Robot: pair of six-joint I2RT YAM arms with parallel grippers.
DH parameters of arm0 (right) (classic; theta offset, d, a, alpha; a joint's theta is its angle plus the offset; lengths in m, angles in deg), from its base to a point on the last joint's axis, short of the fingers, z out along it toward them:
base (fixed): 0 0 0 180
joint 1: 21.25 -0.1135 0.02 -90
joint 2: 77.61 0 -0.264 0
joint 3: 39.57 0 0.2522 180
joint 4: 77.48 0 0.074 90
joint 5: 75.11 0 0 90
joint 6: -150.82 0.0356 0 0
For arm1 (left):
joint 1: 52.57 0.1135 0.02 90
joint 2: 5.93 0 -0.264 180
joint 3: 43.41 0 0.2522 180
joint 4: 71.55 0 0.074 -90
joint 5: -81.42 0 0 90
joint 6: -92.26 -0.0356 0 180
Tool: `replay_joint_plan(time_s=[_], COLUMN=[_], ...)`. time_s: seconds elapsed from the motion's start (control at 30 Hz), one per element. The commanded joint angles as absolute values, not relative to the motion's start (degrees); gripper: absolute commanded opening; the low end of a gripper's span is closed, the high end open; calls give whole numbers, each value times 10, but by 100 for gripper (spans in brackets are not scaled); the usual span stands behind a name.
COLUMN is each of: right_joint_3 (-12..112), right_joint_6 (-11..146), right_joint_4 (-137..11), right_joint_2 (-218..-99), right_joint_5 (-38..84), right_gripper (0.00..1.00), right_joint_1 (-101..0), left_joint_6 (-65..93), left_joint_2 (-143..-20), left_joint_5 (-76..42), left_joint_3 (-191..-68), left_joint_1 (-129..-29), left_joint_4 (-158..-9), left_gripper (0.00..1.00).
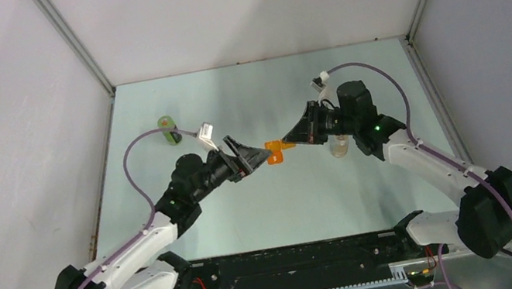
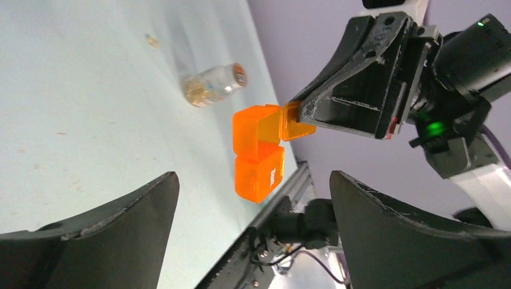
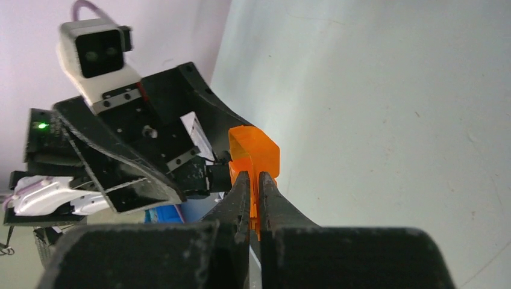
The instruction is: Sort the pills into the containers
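Note:
The orange box (image 1: 279, 150) hangs above the middle of the table between both arms. One of its lids stands open (image 2: 258, 158). My right gripper (image 1: 290, 141) is shut on a thin orange flap of the box (image 3: 254, 188). My left gripper (image 1: 261, 158) is open, its fingers (image 2: 138, 208) wide on either side and just short of the box, touching nothing. The green bottle (image 1: 169, 130) stands at the back left. The clear orange-topped vial (image 1: 339, 146) holds pale pills (image 2: 212, 85) and sits under my right wrist. One loose pill (image 2: 152, 40) lies on the table beyond it.
Pale side walls close in the table on the left and right, with metal frame posts (image 1: 75, 45) at the back corners. The black rail (image 1: 296, 259) between the arm bases runs along the near edge.

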State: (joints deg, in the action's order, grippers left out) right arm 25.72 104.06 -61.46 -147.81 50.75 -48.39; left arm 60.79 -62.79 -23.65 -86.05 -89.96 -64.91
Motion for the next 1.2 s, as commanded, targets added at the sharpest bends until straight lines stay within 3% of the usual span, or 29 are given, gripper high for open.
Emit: replay_joint_plan(time_s=[0.0,0.37,0.57,0.67,0.9,0.93,1.03,1.17], right_joint_3=[260,237,236,237,259,270,300,319], right_joint_6=[1004,896,880,878,884,881,874,884], right_joint_4=[-595,-648,-675,-677,-646,-627,-553,-503], right_joint_2=[-1505,-1655,-1720,-1744,-1747,-1743,-1721,-1680], right_joint_5=[516,550,534,509,445,435,354,278], right_gripper=[0,0,0,5,35,46,67,77], right_joint_1=[-480,-478,-482,-483,-490,-492,-505,-512], left_joint_6=[542,411,406,414,400,394,371,353], left_joint_2=[-594,-522,-538,-541,-537,-540,-548,-576], left_joint_5=[-151,86,189,193,181,178,182,186], left_joint_3=[-908,-1026,-1053,-1045,-1041,-1047,-1059,-1070], left_joint_1=[-889,-840,-815,-800,-779,-777,-772,-747], left_joint_4=[-764,-1053,-1120,-1119,-1119,-1126,-1146,-1156], left_gripper=[99,99,99,99,98,97,97,99])
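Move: I hold the orange container pinched by its flap in my right hand, its middle about 4 cm left of and 2 cm below my fingertips; the bare table spot for it lies nearly straight below, roughly 21 cm down and 2 cm left. The clear pill bottle stands some 17 cm right, 4 cm ahead and 18 cm down. For my empty left hand, the green bottle stands about 25 cm left, 18 cm ahead and 17 cm down; the orange container is 5 cm to its right and a centimetre ahead, level with it. I lower the flap-held orange container almost straight down, nearly 19 cm, to the table with my right hand, tipping the fingers a little downward, then open them, let go and ease forward a couple of centimetres. Meanwhile my left hand, already open and empty, leaves the container and swings about 20 cm left and 5 cm forward towards the green bottle, turning some 40 degrees counter-clockwise and rolling its left side up, fingers staying wide. ##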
